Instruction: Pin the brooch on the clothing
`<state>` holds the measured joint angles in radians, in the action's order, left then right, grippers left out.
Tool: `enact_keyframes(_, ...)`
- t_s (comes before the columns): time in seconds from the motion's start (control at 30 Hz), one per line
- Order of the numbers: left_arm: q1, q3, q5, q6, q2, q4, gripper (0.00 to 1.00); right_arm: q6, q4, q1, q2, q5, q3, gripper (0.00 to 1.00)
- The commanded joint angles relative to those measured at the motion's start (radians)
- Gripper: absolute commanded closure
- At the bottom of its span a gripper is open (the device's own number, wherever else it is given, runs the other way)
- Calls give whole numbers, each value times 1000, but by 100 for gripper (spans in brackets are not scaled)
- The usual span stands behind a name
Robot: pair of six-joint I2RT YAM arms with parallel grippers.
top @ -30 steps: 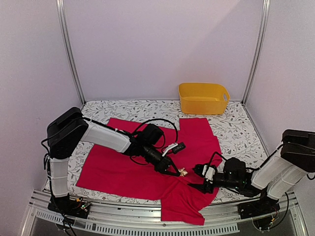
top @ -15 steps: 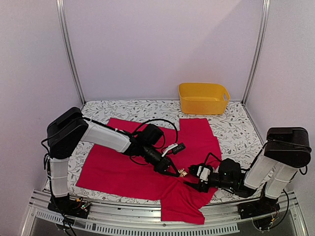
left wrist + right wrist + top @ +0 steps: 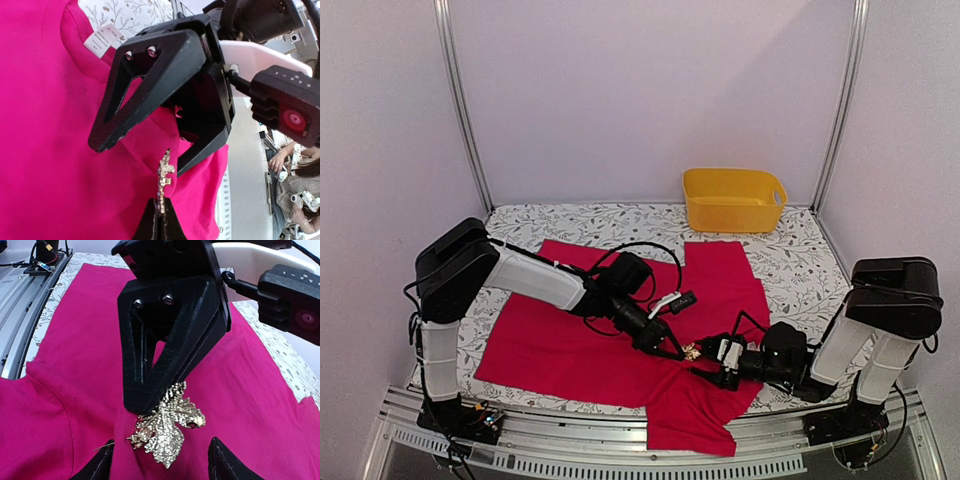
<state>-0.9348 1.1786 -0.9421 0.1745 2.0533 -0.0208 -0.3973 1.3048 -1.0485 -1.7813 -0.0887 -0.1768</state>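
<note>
The clothing is a red-pink T-shirt (image 3: 570, 340) spread on the table, with a white neck label (image 3: 104, 37). The brooch (image 3: 169, 432) is a small pale-gold, leaf-like cluster, seen edge-on in the left wrist view (image 3: 164, 177). My left gripper (image 3: 146, 405) is shut on the brooch's upper edge and holds it against a raised fold of shirt (image 3: 260, 390). A thin pin (image 3: 102, 446) sticks out at its left side. My right gripper (image 3: 160, 465) is open, with one fingertip on each side of the brooch and the fold. In the top view both grippers meet at the brooch (image 3: 692, 350).
A yellow bin (image 3: 733, 198) stands at the back right on the floral tablecloth (image 3: 800, 260). The shirt's lower corner hangs over the front rail (image 3: 570, 462). Metal frame posts (image 3: 460, 110) rise at both back corners.
My right gripper has slid left up to the brooch, and its jaws have narrowed a little. The left gripper and the brooch have stayed put.
</note>
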Motion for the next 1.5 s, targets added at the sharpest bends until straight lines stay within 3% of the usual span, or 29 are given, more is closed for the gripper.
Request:
enact_keyframes(0.0, 10, 11, -26, -19, -20, -11, 100, 3, 41, -8, -5, -105, -18, 40)
enact_keyframes(0.17, 6, 4, -20, -25, -25, -28, 100, 62, 57, -8, -8, -176, -26, 42)
enact_keyframes(0.53, -9, -12, -17, -69, -44, -26, 100, 80, 60, 14, -11, -183, -41, 57)
enact_keyframes(0.8, -31, -50, 68, -136, -86, -40, 100, 143, 54, 56, -11, -252, -59, 58)
enact_keyframes(1.2, -42, -89, 56, -173, -99, -51, 100, 218, 60, 100, -10, -321, -69, 61)
enact_keyframes(1.3, -44, -89, 60, -173, -100, -58, 100, 230, 53, 103, -16, -343, -78, 69)
enact_keyframes(1.47, -47, -106, 66, -173, -116, -90, 100, 248, 51, 108, -31, -360, -80, 75)
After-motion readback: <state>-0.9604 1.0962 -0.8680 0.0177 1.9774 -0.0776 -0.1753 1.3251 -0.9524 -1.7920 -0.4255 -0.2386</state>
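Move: The brooch is already pinched in the left fingers, roughly 1 cm back, 2 cm right and 1 cm below that hand's point. From the right hand, whose half-open fingers already straddle it, the brooch is about level fore and aft, 1 cm to the left and 1 cm above. The raised fold of shirt is roughly 1 cm back, 1 cm left and 1 cm below the right hand; the shirt's near sleeve lies some 13 cm back, straight behind, about 5 cm lower. Back about 2 cm and left by 1 cm or so, the right hand first slips farther around the brooch, then rises some 2 cm while easing a little forward, its fingertips tilting up and the wrist rolling, some 20 degrees in all. Its fingers narrow from over half open to about a quarter around brooch and cloth fold. The left hand keeps its pinch, rolling about 10 degrees with a brief 1 cm lift that mostly sinks back. ##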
